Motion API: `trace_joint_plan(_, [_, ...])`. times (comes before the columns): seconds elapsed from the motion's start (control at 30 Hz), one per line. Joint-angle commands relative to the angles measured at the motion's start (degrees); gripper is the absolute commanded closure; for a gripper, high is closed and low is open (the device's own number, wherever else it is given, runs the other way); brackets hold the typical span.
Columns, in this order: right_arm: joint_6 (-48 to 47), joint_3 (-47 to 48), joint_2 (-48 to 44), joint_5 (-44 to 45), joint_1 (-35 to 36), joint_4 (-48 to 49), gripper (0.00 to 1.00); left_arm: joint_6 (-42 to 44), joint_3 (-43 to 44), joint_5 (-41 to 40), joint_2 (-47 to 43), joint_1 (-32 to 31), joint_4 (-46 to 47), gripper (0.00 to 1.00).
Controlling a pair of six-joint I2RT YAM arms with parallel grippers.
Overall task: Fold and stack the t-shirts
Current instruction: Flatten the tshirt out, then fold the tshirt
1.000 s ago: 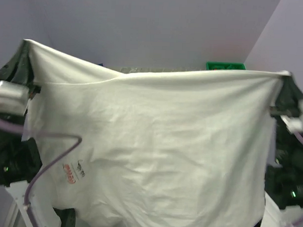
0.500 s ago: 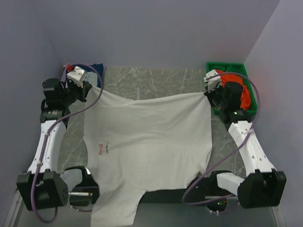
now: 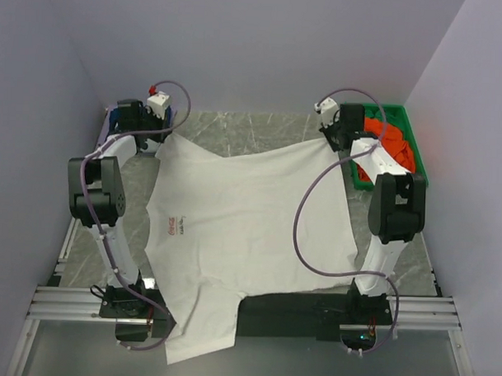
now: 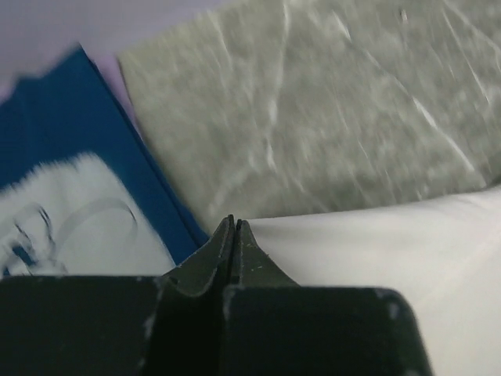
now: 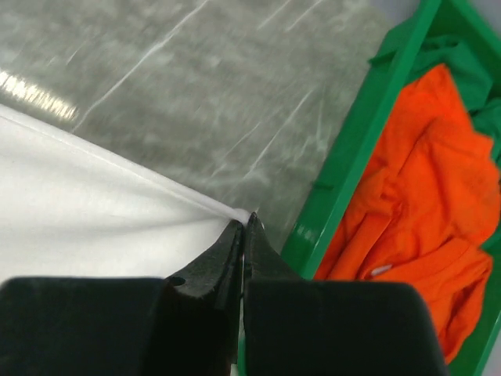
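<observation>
A white t-shirt (image 3: 250, 221) with a small red chest logo (image 3: 169, 226) is held spread out over the grey table (image 3: 236, 130), its far edge still raised. Its near part hangs over the table's front edge. My left gripper (image 3: 160, 135) is shut on the shirt's far left corner; in the left wrist view its jaws (image 4: 233, 223) are closed against the white cloth (image 4: 391, 258). My right gripper (image 3: 335, 143) is shut on the far right corner (image 5: 244, 219). A navy t-shirt with a white graphic (image 4: 94, 180) lies just left of the left gripper. An orange t-shirt (image 5: 423, 204) lies in the green bin.
The green plastic bin (image 3: 417, 161) stands at the far right, close beside the right gripper; its wall (image 5: 352, 157) is right of the jaws. Green cloth (image 5: 470, 47) also lies in it. Walls enclose the table on three sides.
Both grippers have carried the white shirt down from in front of the camera and drawn it towards the far side; its far edge is still held above the table.
</observation>
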Motion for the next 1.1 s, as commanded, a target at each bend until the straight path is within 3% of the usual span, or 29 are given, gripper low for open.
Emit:
trace_joint_plan(0.0, [-1.31,8.12,4.17,4.21,-0.05,-1.57,1.00,-1.25,11.26,0.12,4.30,-0.75,2.79,0.99])
trace_joint_plan(0.27, [-2.28,18.92,14.01,6.93,-0.93,-4.47,1.00,-3.36,31.21,2.50,18.01,-1.98,-0.01,0.99])
trace_joint_plan(0.53, [-2.80,29.75,22.63,8.16,-0.93,-7.02,1.00,1.74,35.01,-0.49,23.38,-2.60,-0.73,0.99])
trace_joint_plan(0.7, [-2.98,31.43,22.82,7.90,-0.93,-8.17,1.00,2.01,33.78,1.00,21.55,-2.60,-0.65,0.99])
trace_joint_plan(0.8, [-3.85,27.22,19.31,7.02,-1.11,-6.94,1.00,2.44,31.94,2.67,18.21,-2.25,-0.73,0.99])
trace_joint_plan(1.07, [-8.42,13.60,7.79,2.64,-2.34,-7.29,1.00,8.40,15.61,10.40,1.87,0.04,-5.90,0.99])
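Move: The white t-shirt's middle lies about 27 cm right of the left hand, 25 cm back and 10 cm lower; the left hand pinches its far left corner. Its print is roughly 27 cm back and 4 cm right, the folded blue stack about 10 cm left and 5 cm ahead. From the right hand, on the far right corner, the shirt's middle is about 28 cm left and 24 cm back, the green bin some 17 cm right and 2 cm ahead. The white t-shirt's two far corners, still pinched in shut fingers, are swept forward over the table, about 12 cm by the left hand and 9 cm by the right, then both hands turn back some 5 cm. The left rises, dips and lifts again on the way back; the right sinks about 4 cm beside the green bin. ##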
